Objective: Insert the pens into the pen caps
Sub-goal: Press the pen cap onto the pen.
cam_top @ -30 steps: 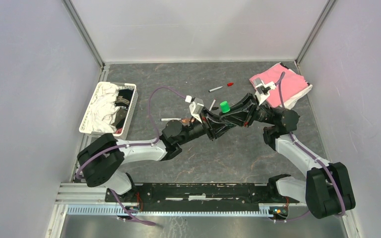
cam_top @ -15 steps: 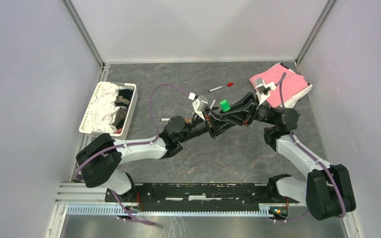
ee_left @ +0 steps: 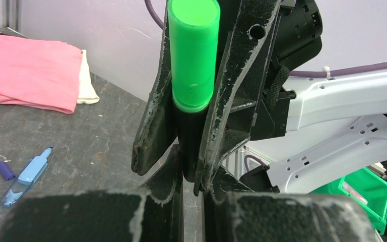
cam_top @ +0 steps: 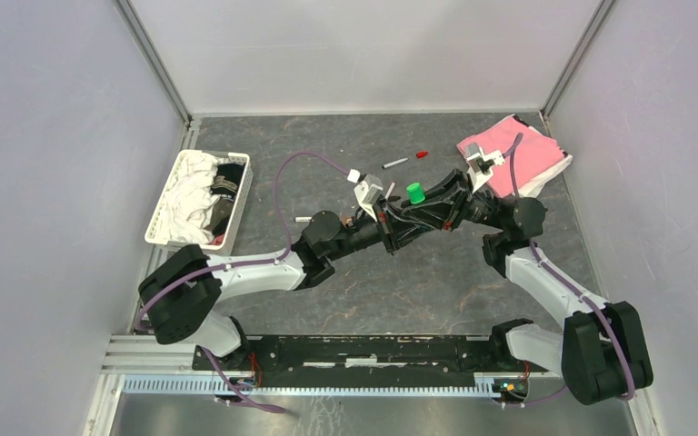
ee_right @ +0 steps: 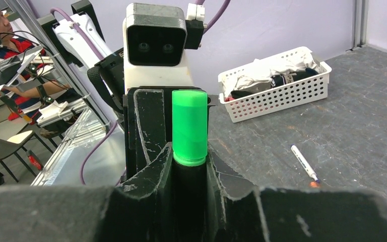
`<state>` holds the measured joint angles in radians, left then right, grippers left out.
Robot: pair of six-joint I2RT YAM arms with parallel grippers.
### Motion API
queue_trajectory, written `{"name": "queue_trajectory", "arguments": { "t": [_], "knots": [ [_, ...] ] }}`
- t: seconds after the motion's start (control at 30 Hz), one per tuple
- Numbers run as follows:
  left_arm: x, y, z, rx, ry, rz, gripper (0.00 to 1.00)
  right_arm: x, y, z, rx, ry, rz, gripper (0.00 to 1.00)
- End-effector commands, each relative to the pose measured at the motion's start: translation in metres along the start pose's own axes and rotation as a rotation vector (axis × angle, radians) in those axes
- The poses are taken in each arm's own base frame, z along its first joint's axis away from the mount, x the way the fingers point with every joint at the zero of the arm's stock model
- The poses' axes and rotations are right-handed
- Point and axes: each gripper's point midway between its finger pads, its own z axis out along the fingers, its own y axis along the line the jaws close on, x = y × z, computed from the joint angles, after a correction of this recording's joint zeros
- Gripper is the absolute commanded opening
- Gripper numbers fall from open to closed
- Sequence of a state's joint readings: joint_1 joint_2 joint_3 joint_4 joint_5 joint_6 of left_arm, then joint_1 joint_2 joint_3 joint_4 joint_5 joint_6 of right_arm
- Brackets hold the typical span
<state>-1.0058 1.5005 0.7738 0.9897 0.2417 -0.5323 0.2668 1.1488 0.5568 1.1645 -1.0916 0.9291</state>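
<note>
The chunky black-and-green marker (ee_left: pixel 194 55) stands upright, green cap (cam_top: pixel 413 193) on top. My right gripper (ee_right: pixel 190 156) is shut on its black barrel just under the cap (ee_right: pixel 189 126). My left gripper (ee_left: pixel 194 171) faces it from the other side, its fingers closed with nothing between them. The two grippers meet over the middle of the table, left gripper (cam_top: pixel 393 227) against right gripper (cam_top: pixel 409 216). A blue marker (ee_left: pixel 30 171) and a small purple cap (ee_left: pixel 5 170) lie on the table. A thin pen (cam_top: pixel 395 163) and a red cap (cam_top: pixel 422 154) lie farther back.
A pink cloth (cam_top: pixel 513 154) lies at the back right. A white basket (cam_top: pixel 244 186) of clothes stands at the left. One white pen (ee_right: pixel 305 164) lies beside an orange speck, and another white pen (cam_top: pixel 302 219) lies just behind the grippers.
My left gripper has slid a little right toward the marker and its jaws have closed with nothing between them. The right gripper has kept its hold.
</note>
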Motion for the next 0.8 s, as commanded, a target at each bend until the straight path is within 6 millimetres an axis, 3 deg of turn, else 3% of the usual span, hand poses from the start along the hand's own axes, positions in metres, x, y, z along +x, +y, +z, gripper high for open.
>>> {"name": "queue_trajectory", "arguments": {
  "t": [0.0, 0.13, 0.27, 0.33, 0.43, 0.57, 0.67, 0.77],
  "knots": [
    [-0.050, -0.026, 0.004, 0.079, -0.148, 0.036, 0.10, 0.014, 0.017, 0.002, -0.076, 0.064, -0.021, 0.00],
    [-0.041, -0.030, -0.006, 0.110, -0.116, 0.040, 0.28, 0.010, 0.014, 0.003, -0.080, 0.082, -0.072, 0.00],
    [-0.016, -0.036, -0.035, 0.146, -0.013, 0.069, 0.54, 0.010, 0.016, 0.001, -0.094, 0.096, -0.109, 0.00],
    [-0.009, -0.038, -0.051, 0.135, 0.022, 0.093, 0.61, 0.013, 0.018, 0.000, -0.104, 0.106, -0.124, 0.00],
    [-0.017, -0.039, -0.073, 0.084, 0.046, 0.158, 0.65, 0.021, 0.021, -0.004, -0.133, 0.133, -0.169, 0.00],
    [-0.046, -0.035, -0.087, -0.015, 0.021, 0.285, 0.66, 0.031, 0.019, -0.008, -0.159, 0.161, -0.245, 0.00],
    [-0.065, -0.022, -0.086, -0.116, 0.011, 0.337, 0.71, 0.039, 0.013, -0.009, -0.160, 0.180, -0.283, 0.00],
    [-0.076, -0.022, -0.070, -0.134, 0.024, 0.319, 0.72, 0.044, 0.008, -0.010, -0.154, 0.181, -0.316, 0.00]
  ]
}}
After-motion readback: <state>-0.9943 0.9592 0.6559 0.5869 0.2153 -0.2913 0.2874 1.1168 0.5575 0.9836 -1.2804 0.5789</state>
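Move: The capped green-and-black pen stands upright, held by both hands. Its green cap is about 4 cm above the right hand point, level fore and aft and 1 cm to its right, and some 7 cm straight above the left. On the table, roughly 30 cm below the left hand, the orange highlighter lies about 15 cm ahead and 14 left. The blue highlighter is about 18 ahead and 9 right. The left fingers let go of the pen's lower black body and spread wide as that hand draws off leftward, about 9 cm, at first also backward and then rising nearly 6, with a small roll. The right keeps its pinch under the green cap and sinks about 3 cm while easing back 2, rolling some 15 degrees so the cap's top leans towards the bases. ##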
